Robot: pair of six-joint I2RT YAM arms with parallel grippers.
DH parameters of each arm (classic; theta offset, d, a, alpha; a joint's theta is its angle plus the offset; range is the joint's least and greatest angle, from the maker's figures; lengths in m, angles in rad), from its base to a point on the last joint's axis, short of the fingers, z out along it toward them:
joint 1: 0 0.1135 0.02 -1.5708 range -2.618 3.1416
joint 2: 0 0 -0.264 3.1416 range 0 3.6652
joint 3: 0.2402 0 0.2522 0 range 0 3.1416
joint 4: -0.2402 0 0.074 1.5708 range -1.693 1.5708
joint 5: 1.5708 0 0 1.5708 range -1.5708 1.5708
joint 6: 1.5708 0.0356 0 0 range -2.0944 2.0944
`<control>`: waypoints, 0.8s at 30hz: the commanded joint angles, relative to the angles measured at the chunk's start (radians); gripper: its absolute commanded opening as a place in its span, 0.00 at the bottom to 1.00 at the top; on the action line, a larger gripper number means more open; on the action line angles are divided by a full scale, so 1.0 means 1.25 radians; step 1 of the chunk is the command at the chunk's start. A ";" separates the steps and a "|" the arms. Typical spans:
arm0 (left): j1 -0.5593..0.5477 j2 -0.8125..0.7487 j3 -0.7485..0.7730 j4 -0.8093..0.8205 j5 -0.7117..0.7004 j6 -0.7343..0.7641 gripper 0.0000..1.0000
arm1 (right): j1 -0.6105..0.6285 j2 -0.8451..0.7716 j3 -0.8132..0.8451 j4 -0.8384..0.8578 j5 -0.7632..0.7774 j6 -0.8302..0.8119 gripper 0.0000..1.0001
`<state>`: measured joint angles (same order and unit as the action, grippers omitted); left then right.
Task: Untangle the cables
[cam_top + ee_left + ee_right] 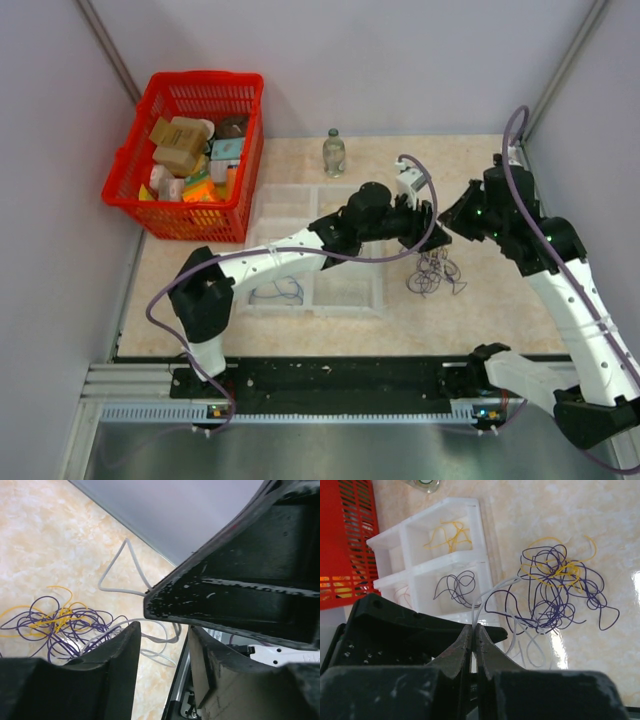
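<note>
The cables [555, 587] lie as a loose bunch of purple and yellow loops on the marbled table, right of a white tray; in the top view the cables [435, 275] sit just below both grippers. My right gripper [474, 627] is shut on a white strand [495, 587] that rises out of the bunch. My left gripper [162, 637] faces it with its jaws apart; white strands [120, 562] cross behind the gap, and nothing is pinched. In the left wrist view the purple bunch [60, 625] lies to the left, and the right gripper's black body [235, 595] fills the view above.
A white compartment tray [378, 300] lies left of the bunch and holds separated yellow [449, 536], purple [456, 587] and pink [402, 596] wires. A red basket [128, 170] of packets stands at the back left. A small bottle [333, 152] stands at the back.
</note>
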<state>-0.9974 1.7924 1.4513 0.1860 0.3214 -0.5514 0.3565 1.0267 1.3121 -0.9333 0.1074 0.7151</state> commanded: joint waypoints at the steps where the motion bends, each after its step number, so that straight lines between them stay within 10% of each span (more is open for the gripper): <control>1: -0.007 0.003 0.046 0.073 0.008 0.013 0.44 | -0.018 -0.032 0.047 -0.001 -0.022 0.066 0.00; 8: -0.007 0.011 0.060 0.084 -0.018 0.002 0.00 | -0.019 -0.048 0.007 0.016 -0.019 0.020 0.11; 12: -0.006 0.003 0.082 0.033 -0.040 -0.001 0.00 | -0.046 -0.040 -0.021 -0.048 0.134 -0.091 0.63; 17: 0.005 -0.002 0.116 -0.028 -0.089 -0.019 0.00 | -0.214 -0.151 -0.144 0.015 -0.055 -0.035 0.71; 24: 0.039 0.028 0.173 -0.105 -0.104 -0.069 0.00 | -0.281 -0.142 -0.260 -0.001 0.146 -0.025 0.79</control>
<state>-0.9730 1.8114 1.6119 0.0727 0.2165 -0.5957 0.0380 0.8169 1.0527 -0.9379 0.1688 0.6777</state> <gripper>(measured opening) 0.019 0.774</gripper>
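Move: Between the left hand's half-open fingers runs the white cable, within about 1 cm of the hand point on its right side; the tangled pile it rises from lies some 20 cm below, about 2 cm ahead and 3 cm to the right. The right hand already grips the white cable at its fingertips; from it the pile is some 22 cm below, 4 cm right and 1 cm back, the storage box's middle 30 cm left and 5 cm ahead. Closing the rest of the way, the left fingers pinch the white cable beside the right gripper, which holds on until they are shut. Then the right fingers open wide, let go and draw away about 10 cm to the right, sinking some 5 cm and easing back while the hand turns clockwise; the left keeps its pinch and carries the cable up and forward about 5 cm. ##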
